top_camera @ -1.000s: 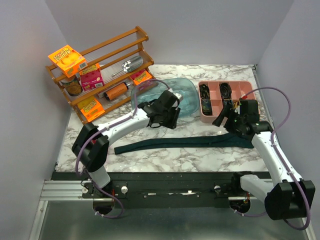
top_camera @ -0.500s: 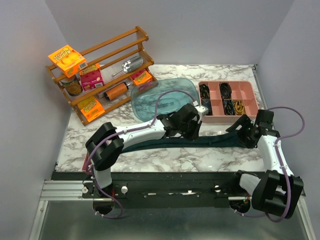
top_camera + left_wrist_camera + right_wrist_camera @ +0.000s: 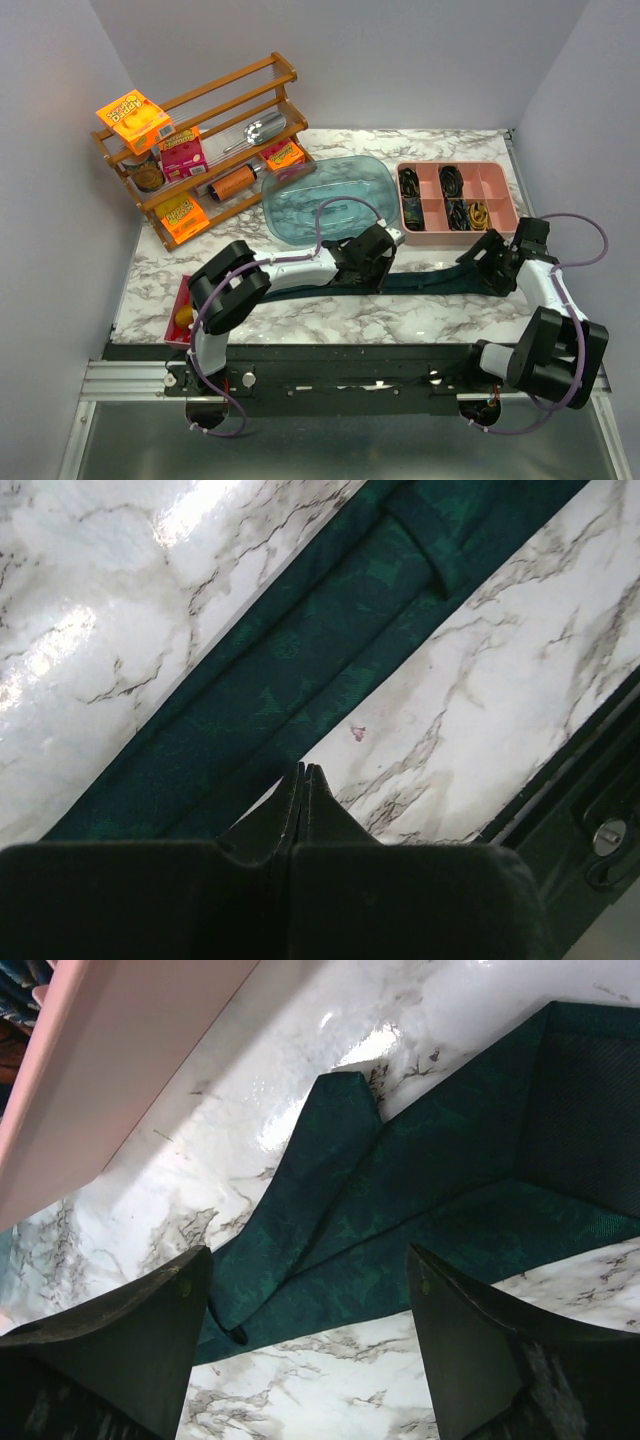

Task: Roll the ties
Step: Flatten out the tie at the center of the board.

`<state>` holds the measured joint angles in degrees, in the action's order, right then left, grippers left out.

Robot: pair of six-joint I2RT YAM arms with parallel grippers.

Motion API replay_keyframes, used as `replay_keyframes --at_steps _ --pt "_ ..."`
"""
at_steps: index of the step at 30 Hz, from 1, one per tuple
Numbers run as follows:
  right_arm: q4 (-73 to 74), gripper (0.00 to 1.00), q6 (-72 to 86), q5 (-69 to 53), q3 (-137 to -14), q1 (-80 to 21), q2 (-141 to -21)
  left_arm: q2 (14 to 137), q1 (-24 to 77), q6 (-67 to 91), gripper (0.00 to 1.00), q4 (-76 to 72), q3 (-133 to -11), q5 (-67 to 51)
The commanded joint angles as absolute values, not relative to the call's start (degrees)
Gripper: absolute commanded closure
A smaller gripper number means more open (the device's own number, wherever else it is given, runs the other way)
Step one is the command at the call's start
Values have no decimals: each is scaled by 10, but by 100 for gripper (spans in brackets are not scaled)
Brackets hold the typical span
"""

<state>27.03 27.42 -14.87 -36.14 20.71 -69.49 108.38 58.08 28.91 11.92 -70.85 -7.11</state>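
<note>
The tie (image 3: 430, 282) is a long dark teal strip lying flat across the marble table (image 3: 330, 320), with its broad end at the right. My left gripper (image 3: 378, 262) hangs low over the strip's middle. In the left wrist view the left gripper (image 3: 305, 770) is shut, its tips at the near edge of the tie (image 3: 300, 650), with no fabric showing between them. My right gripper (image 3: 492, 266) stands open over the broad end. In the right wrist view, folded layers of the tie (image 3: 400, 1210) lie between and beyond the fingers of the right gripper (image 3: 308, 1260).
A translucent blue tub (image 3: 330, 195) and a pink compartment tray (image 3: 455, 237) sit just behind the tie; the pink tray's wall (image 3: 130, 1050) is close to the right gripper. A wooden rack (image 3: 200, 140) with boxes stands back left. A small red tray (image 3: 182, 312) sits front left.
My left arm has swung right and down onto the tie's middle and its jaws have closed. My right gripper has moved right and lower, toward the broad end, still open.
</note>
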Motion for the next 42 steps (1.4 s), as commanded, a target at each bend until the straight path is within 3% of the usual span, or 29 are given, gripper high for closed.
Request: replay_keyframes --at_steps 1,11,15,22,23,26,28,31,32,33,34,42 --pt "237 16 265 -136 -373 212 -720 1099 580 303 100 98 -696 -47" --pt "220 23 272 -125 -389 212 -753 1120 580 312 100 97 -685 -45" --pt "216 41 274 -121 -391 212 -761 1126 580 316 100 98 -682 -46" --pt "209 43 283 -105 -394 212 -799 1129 579 316 100 91 -673 -51" --pt "207 51 285 -105 -395 212 -803 1128 579 316 100 91 -672 -51" --pt "203 53 289 -103 -399 212 -820 1129 579 316 100 91 -670 -52" --pt "202 67 291 -104 -402 212 -833 1128 579 316 100 91 -667 -54" --pt "202 71 294 -104 -406 212 -852 1124 579 317 100 91 -660 -55" --pt "201 81 294 -104 -406 212 -854 1121 579 318 100 90 -657 -55" --pt "202 83 294 -103 -405 212 -856 1119 579 319 100 90 -653 -53" --pt "202 97 295 -104 -404 212 -856 1118 579 320 100 90 -651 -51" --pt "211 100 298 -99 -390 212 -790 1123 576 334 100 96 -644 -48"
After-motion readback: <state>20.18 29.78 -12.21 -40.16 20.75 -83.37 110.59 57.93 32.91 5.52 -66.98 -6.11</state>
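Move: The strip of tie I mean to hold down lies about 3 cm below my left hand and 1 cm ahead; its keeper loop is some 10 cm to the right and 2 cm ahead. For my right hand, the tie's narrow end lies roughly 3 cm ahead, 2 cm right and 3 cm below. From that hand the wide end is about 6 cm right and 2 cm back, the pink box 15 cm ahead and 7 cm left. I lower my shut left fingertips about 2.5 cm onto the near edge of the tie and keep them planted there, pressing it to the table. Meanwhile my right hand works down and forward about 3 cm each way, drifting slightly right over the narrow end, and closes from wide open to shut, pinching the fabric just short of its tip. ##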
